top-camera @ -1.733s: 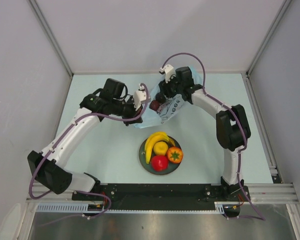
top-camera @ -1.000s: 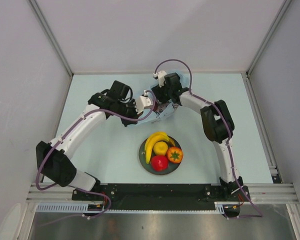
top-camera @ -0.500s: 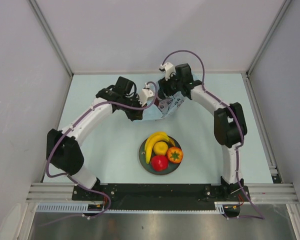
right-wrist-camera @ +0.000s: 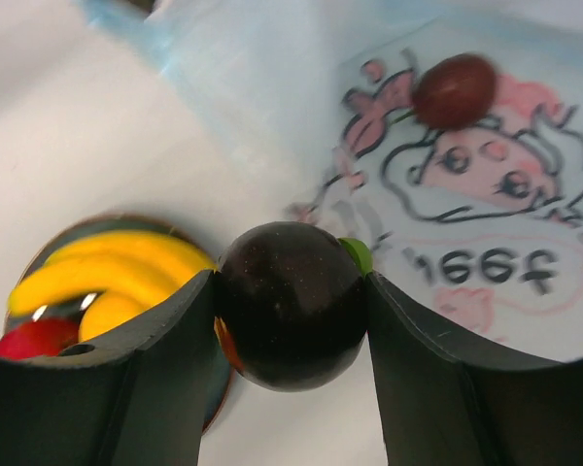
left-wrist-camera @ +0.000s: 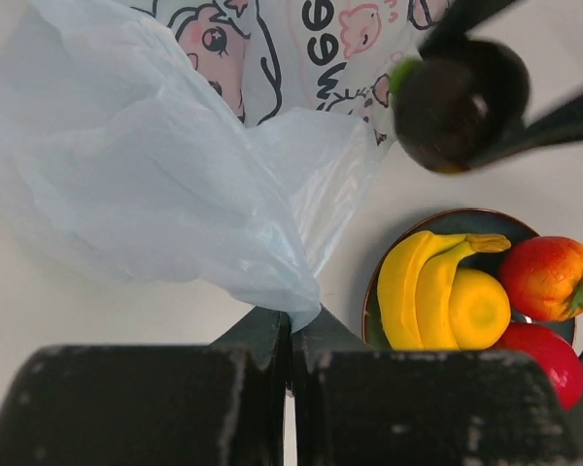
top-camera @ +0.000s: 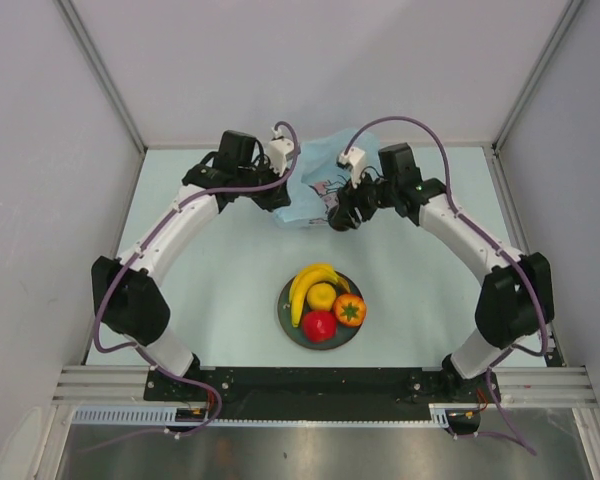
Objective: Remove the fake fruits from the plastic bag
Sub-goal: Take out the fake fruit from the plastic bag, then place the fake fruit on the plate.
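Observation:
The light-blue plastic bag point(top-camera: 315, 172) with its white cartoon panel lies at the back of the table. My left gripper point(top-camera: 277, 203) is shut on a bunched edge of the bag point(left-wrist-camera: 175, 165), and the film is pinched between its fingertips point(left-wrist-camera: 272, 335). My right gripper point(top-camera: 340, 218) is shut on a dark purple ball point(right-wrist-camera: 291, 306) with a green tip, held just off the bag's near edge above the table. The other fake fruits lie on the dark plate point(top-camera: 285, 322): banana bunch point(top-camera: 308, 285), yellow round fruit point(top-camera: 322, 296), red apple point(top-camera: 319, 325), orange fruit point(top-camera: 349, 310).
A small dark red oval point(right-wrist-camera: 455, 89) shows on the bag's printed panel; I cannot tell whether it is printed or inside. Grey walls close in the pale table on the left, back and right. The black base rail point(top-camera: 310, 385) runs along the near edge.
My right gripper has closed on the dark ball and drawn back out of the bag toward the near right. My left gripper has pulled the bag's edge toward the back.

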### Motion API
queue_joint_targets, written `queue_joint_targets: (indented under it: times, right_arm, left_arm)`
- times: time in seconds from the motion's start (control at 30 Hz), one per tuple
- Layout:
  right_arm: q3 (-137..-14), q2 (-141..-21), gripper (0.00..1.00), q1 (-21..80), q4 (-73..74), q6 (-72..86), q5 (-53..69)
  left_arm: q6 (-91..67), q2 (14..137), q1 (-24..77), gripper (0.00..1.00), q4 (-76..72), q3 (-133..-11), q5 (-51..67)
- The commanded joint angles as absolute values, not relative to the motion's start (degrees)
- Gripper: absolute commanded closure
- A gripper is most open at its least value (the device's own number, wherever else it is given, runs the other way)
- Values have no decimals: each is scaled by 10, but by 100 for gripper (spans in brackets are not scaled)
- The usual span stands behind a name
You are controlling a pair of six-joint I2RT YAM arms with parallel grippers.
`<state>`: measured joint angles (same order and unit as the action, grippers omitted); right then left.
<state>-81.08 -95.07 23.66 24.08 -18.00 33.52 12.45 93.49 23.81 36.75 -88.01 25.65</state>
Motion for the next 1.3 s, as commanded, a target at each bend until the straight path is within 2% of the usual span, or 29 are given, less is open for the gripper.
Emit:
queue_joint_targets:
  times: [0.0,0.2,0.4,0.7,0.8,0.83,0.87,0.9,0.93,1.1,1.27]
  right_arm:
    - [-756,-856,63,278,287,-256,365]
    - [-666,-768,62,328,359,-388,394]
    - [-619,-781,60,379,299,-370,372]
    - [-617,-831,56,410,288,-391,357]
    - [-617,-842,47,417,287,-399,343]
    - [-617,-843,35,417,290,-403,338]
    - [-617,-839,31,418,291,-405,327]
    - [-618,-835,19,418,288,-404,322]
    - [-620,-831,15,417,288,-402,317]
    - [-648,-784,12,386,263,-347,330]
    - [-686,-771,13,358,196,-267,318]
  left_arm:
    - [99,921,236,100,349,-887,264]
    - [96,904,237,100,345,-867,265]
    - [92,889,236,100,342,-846,272]
    - [106,849,236,100,345,-810,271]
    - [110,846,236,100,345,-804,272]
    - [111,843,237,100,345,-803,272]
    - [111,842,237,100,346,-803,274]
    - [112,842,237,100,347,-803,275]
    - [112,842,237,100,347,-803,277]
    - [109,845,237,100,347,-805,285]
    - [107,847,236,100,353,-811,293]
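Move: Some 18 cm back of the right hand, 5 cm to its left and 12 cm lower, the yellow fruit sits in the dark plate; the dark fruit is already in that hand. Around it, as measured from the right hand, are the bananas (16 back, 7 left), the orange fruit (22 back, 2 right) and the red fruit (25 back, 5 left). From the left hand, still pinching the bag, the yellow fruit is about 21 cm back, 9 right and 14 below. Swinging back about 16 cm from the bag to the plate, the right hand carries the dark fruit, turning some 30 degrees counter-clockwise, then sinks about 7 cm and edges left over the yellow fruit. The fingers open and let go, and the hand starts up and forward, away from the plate. The left hand, shut on the bag, eases back 3 cm. ##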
